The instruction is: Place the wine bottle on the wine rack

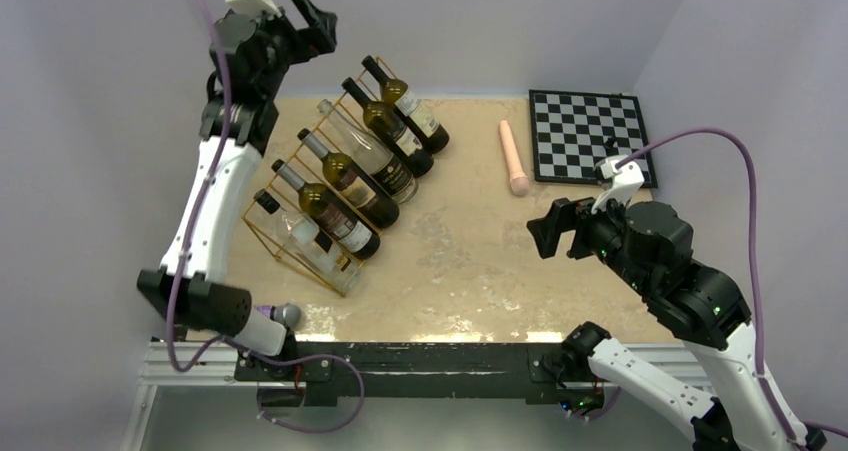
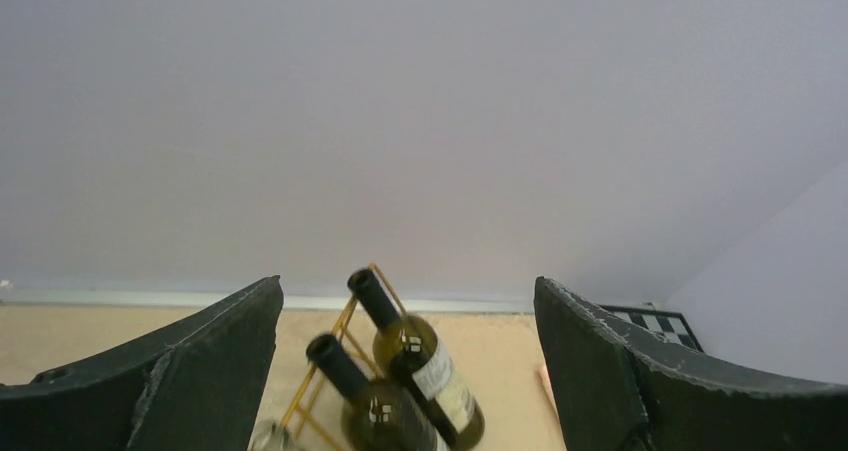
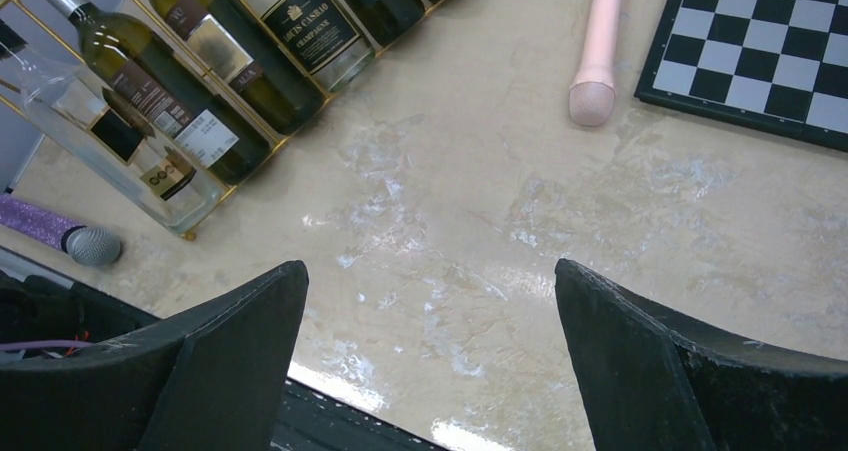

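Note:
The gold wire wine rack [image 1: 283,254] stands at the left of the table. Several wine bottles lie side by side on its slope, necks pointing up and to the left. The farthest wine bottle [image 1: 405,101] is dark green with a pale label. My left gripper [image 1: 315,16] hangs open high above the rack's far end, holding nothing. In the left wrist view this wine bottle [image 2: 425,366] and its neighbour [image 2: 370,401] show below the left gripper [image 2: 407,283], well apart from it. My right gripper [image 1: 555,226] is open over bare table. The right gripper [image 3: 430,265] is empty, with the rack [image 3: 188,234] to its upper left.
A pink cylinder [image 1: 513,158] lies on the table right of the rack, beside a chessboard [image 1: 588,136] at the far right. A purple microphone [image 1: 275,316] lies at the near left edge. The black rail [image 1: 420,361] runs along the front. Walls close in behind and left.

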`<state>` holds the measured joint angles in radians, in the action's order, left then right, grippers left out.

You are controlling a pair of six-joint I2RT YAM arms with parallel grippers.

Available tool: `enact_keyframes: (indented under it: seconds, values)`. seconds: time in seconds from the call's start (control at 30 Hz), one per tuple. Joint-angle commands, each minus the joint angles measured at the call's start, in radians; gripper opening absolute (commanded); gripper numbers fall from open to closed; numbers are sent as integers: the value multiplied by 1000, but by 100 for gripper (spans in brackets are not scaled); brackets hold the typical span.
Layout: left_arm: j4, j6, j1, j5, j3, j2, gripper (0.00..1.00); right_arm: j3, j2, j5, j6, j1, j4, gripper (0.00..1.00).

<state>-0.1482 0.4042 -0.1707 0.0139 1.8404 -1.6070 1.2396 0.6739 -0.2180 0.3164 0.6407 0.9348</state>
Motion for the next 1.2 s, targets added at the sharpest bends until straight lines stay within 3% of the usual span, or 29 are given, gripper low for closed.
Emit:
enact_keyframes:
  seconds: [0.0,0.17,0.5,0.87,1.17]
  values:
    - [-218,31,-1,16,-157,209,99,27,-13,-34,23,-1,-24,99]
    - [-417,65,-1,14,-317,452,99,38,-37,-122,29,0,18,99]
    - [-777,-12,-1,44,-441,836,99,50,-121,-350,22,0,84,99]
    - [-980,-88,-1,77,-495,1019,99,80,-176,-466,25,0,136,99]
    - [-1021,-69,-1,141,-538,1068,99,60,-245,-367,16,-1,113,98]
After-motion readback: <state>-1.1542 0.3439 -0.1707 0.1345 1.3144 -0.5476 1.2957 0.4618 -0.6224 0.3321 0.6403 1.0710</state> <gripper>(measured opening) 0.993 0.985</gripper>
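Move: The last-placed wine bottle lies in the rack's far slot, its middle about 9 cm ahead of my empty left hand, 12 cm to its right and some 29 cm below. Its neighbour, the dark bottle, is roughly 5 cm nearer and 3 cm farther left than that bottle; the clear bottle in the nearest slot is about 22 cm back and 8 cm left of my left hand. From my right hand, the last-placed bottle is some 40 cm ahead, 26 cm left. I pull my empty left hand back towards my base, about 35 cm, quickly at first and then easing off, passing high above the filled rack while sinking some 14 cm, drifting left and tipping the fingers down about 25 degrees. My right hand swings some 11 cm right, away from the rack, turning clockwise and tilting slightly up. Both grippers stay open and touch nothing. ##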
